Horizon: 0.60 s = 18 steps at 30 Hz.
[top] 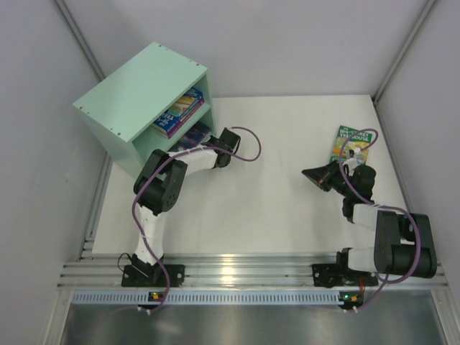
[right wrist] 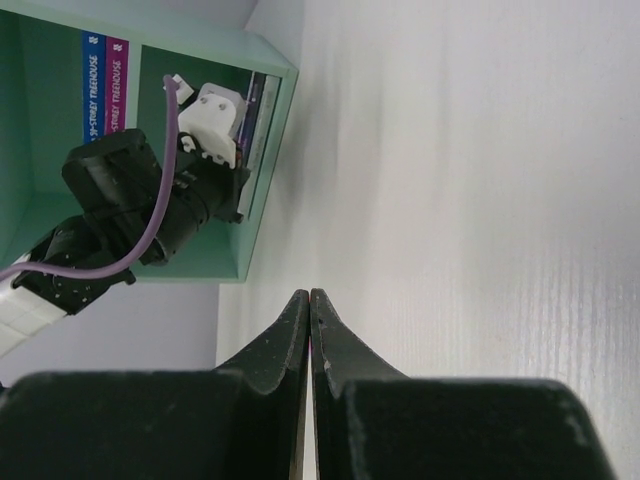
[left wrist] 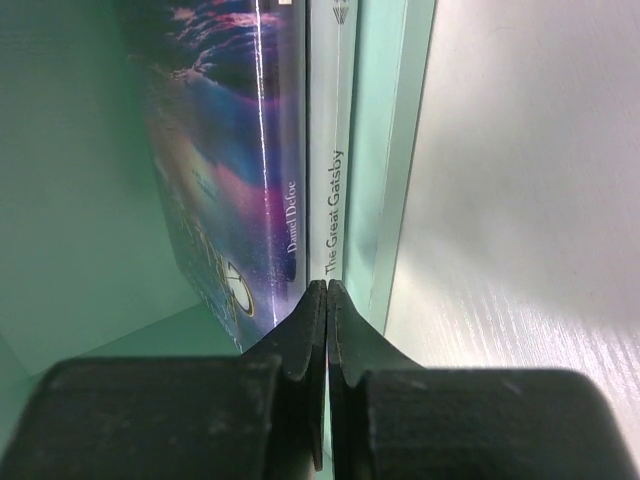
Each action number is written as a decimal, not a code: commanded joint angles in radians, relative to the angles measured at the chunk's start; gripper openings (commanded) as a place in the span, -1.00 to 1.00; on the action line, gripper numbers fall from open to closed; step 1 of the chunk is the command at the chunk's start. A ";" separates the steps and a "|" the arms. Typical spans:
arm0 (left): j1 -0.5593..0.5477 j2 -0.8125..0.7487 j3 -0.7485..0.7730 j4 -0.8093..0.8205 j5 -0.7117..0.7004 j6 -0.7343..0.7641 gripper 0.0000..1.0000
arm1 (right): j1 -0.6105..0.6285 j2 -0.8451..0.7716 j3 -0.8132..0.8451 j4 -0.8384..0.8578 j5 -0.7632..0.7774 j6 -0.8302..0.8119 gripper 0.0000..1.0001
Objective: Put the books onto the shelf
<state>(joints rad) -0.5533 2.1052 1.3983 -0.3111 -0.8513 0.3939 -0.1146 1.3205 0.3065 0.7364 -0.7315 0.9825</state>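
The mint-green shelf (top: 140, 97) stands at the far left with its open side facing the table. Two books, one blue (top: 188, 100) and one magenta (right wrist: 117, 75), stand in one compartment. In the other are a dark galaxy-covered book (left wrist: 225, 150) and a pale-spined book (left wrist: 333, 200). My left gripper (left wrist: 327, 286) is shut and empty, its tips right at those two spines; the overhead view also shows this gripper (top: 213, 138) at that compartment's mouth. A green book (top: 348, 142) lies flat at the far right. My right gripper (top: 305, 173) is shut and empty, left of that book, pointing left.
Grey walls close in the white table (top: 273, 208) on the left, back and right. The right arm's purple cable (top: 366, 136) loops over the green book's far right corner. An aluminium rail (top: 244, 269) carrying both arm bases runs along the near edge.
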 commanded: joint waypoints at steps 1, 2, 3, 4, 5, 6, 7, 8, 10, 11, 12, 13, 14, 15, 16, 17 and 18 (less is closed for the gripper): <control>0.000 -0.042 -0.005 0.050 0.003 -0.010 -1.00 | -0.019 0.016 0.000 0.072 -0.008 -0.004 -1.00; 0.003 -0.040 -0.007 0.055 0.003 -0.009 -1.00 | -0.017 0.016 0.002 0.073 -0.008 -0.004 -1.00; 0.003 -0.037 -0.005 0.053 -0.002 -0.007 -1.00 | -0.019 0.017 0.002 0.074 -0.008 -0.004 -1.00; 0.007 -0.036 0.002 0.050 0.001 -0.010 -1.00 | -0.019 0.014 0.002 0.070 -0.009 -0.005 -1.00; 0.007 -0.037 0.005 0.047 0.003 -0.015 -1.00 | -0.019 0.014 0.003 0.070 -0.008 -0.007 -1.00; 0.004 -0.043 0.010 0.041 0.009 -0.016 -1.00 | -0.019 0.013 0.003 0.063 -0.008 -0.013 -1.00; 0.003 -0.048 0.014 0.030 0.017 -0.036 -1.00 | -0.019 0.006 0.005 0.058 -0.008 -0.019 -1.00; 0.000 -0.063 0.025 0.011 0.041 -0.055 -1.00 | -0.020 0.002 0.014 0.049 -0.002 -0.028 -0.97; -0.031 -0.089 0.068 -0.038 0.057 -0.117 -1.00 | -0.028 -0.041 0.046 -0.069 0.027 -0.076 -0.84; -0.045 -0.126 0.088 -0.063 0.073 -0.151 -1.00 | -0.034 -0.061 0.127 -0.163 0.099 -0.096 -0.75; -0.071 -0.149 0.138 -0.084 0.137 -0.189 -1.00 | -0.043 -0.081 0.179 -0.375 0.142 -0.144 -0.52; -0.080 -0.169 0.168 -0.147 0.203 -0.286 -1.00 | -0.043 -0.114 0.237 -0.458 0.186 -0.178 -0.39; -0.086 -0.213 0.191 -0.161 0.263 -0.326 -0.82 | -0.043 -0.119 0.347 -0.524 0.255 -0.209 -0.26; -0.097 -0.237 0.221 -0.175 0.367 -0.369 -0.70 | -0.056 -0.122 0.403 -0.643 0.283 -0.267 -0.01; -0.096 -0.260 0.229 -0.183 0.414 -0.450 -0.52 | -0.063 -0.116 0.455 -0.704 0.312 -0.301 0.10; -0.096 -0.311 0.229 -0.186 0.457 -0.493 0.00 | -0.072 -0.109 0.538 -0.809 0.378 -0.365 0.20; -0.096 -0.339 0.213 -0.178 0.577 -0.522 0.24 | -0.083 -0.104 0.571 -0.850 0.418 -0.393 0.35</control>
<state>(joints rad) -0.6445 1.9442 1.5620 -0.4637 -0.5434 0.0860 -0.1604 1.2575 0.7162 0.1589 -0.4984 0.7746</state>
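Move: Ahead and to the right of the right hand lies the green treehouse book, flat on the table, about 11 cm farther out, 23 cm to the right and 12 cm below. From the left hand that book is roughly 57 cm to the right, 2 cm back and 5 cm down. The left hand's shut tips are at the spines of the Great Gatsby book and the Defoe book on top of it, both about 5 cm ahead and 5 cm left, 2 cm lower and about level. Backing out of the lower compartment after a short rest, the left hand swings some 10 cm right, rising about 7 cm, its fingers tipping down by some 30 degrees and opening halfway. The right hand heads towards the green treehouse book, forward, right and up by about 6 cm each, its fingers opening over halfway while the wrist turns slightly clockwise. ##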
